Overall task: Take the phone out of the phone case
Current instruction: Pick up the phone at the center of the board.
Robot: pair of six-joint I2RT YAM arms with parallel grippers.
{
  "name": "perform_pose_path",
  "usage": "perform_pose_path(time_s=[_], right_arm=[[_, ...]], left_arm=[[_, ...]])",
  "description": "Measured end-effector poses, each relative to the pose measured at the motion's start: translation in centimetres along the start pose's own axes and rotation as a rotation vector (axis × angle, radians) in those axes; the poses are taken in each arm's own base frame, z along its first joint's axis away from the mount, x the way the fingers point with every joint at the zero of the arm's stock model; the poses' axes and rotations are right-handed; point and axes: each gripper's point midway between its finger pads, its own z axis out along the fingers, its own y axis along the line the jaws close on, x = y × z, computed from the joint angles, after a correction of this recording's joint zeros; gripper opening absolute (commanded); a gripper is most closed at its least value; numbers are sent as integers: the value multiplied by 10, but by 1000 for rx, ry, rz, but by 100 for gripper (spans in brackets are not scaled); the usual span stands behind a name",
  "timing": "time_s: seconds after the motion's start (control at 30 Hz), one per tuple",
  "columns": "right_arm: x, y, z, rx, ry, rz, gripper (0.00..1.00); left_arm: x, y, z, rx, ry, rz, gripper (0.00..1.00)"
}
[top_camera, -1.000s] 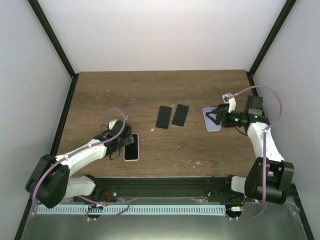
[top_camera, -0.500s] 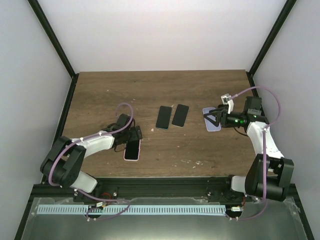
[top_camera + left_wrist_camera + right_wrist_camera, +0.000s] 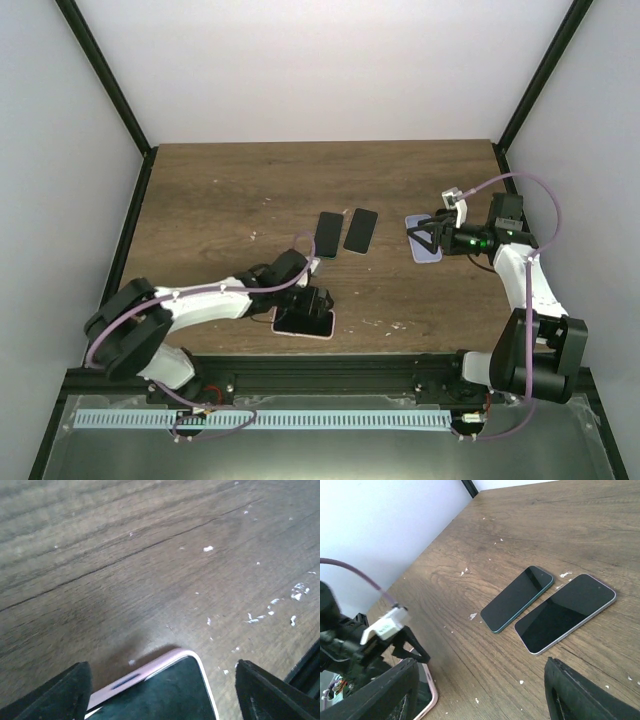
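A dark-screened phone in a pink case (image 3: 303,324) lies crosswise near the table's front edge. My left gripper (image 3: 312,304) is low over it. In the left wrist view the pink case's corner (image 3: 150,672) sits between the wide-apart fingers, and the left gripper (image 3: 161,675) is open. My right gripper (image 3: 426,234) hovers open at the right over a flat lavender item (image 3: 425,251). In the right wrist view the right gripper (image 3: 480,667) is open and empty. The pink-cased phone (image 3: 429,696) shows at that view's lower left, beside the left arm (image 3: 350,642).
Two bare dark phones lie side by side mid-table: a teal-edged one (image 3: 327,235) (image 3: 517,599) and a silver-edged one (image 3: 360,230) (image 3: 565,613). White flecks dot the wood. A black rail (image 3: 330,372) runs along the front edge, close to the pink-cased phone.
My left gripper has swept right along the front. The pink-cased phone has turned from lengthwise to crosswise and shifted right. The right arm has barely moved.
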Motion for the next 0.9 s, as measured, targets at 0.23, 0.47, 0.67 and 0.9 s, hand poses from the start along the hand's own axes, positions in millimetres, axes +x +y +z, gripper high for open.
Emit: perform_pose_path(time_s=[0.23, 0.47, 0.67, 0.9], right_arm=[[2, 0, 0, -4, 4, 4, 70], [3, -1, 1, -10, 6, 10, 70], [3, -1, 2, -13, 7, 15, 70], [4, -1, 2, -14, 10, 17, 70]], left_arm=[[-13, -11, -63, -95, -143, -68, 97], [46, -9, -81, -9, -147, -272, 100], [78, 15, -68, -56, -86, -412, 100], [72, 7, -48, -60, -55, -462, 100]])
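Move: The left hand is low over the far right corner of the pink-cased phone, which lies crosswise; the phone's middle is about 5 cm back, 5 cm left and 3 cm below it. Two loose phones lie out beyond, one some 20 cm ahead and 1 cm right, the other 20 cm ahead and 10 cm right. From the waiting right hand, the pink-cased phone is roughly 15 cm back, 26 cm left and 19 cm down. The left hand lifts some 7 cm off the far right corner of the pink-cased phone while its fingers spread from about three-quarters to fully open, then it swings back and left and sinks to nearly its starting height over the near side of the phone. It ends about 7 cm farther back and 5 cm farther left, having eased a little to the right at the end, with the wrist turned some 25 degrees counter-clockwise and nothing gripped. ##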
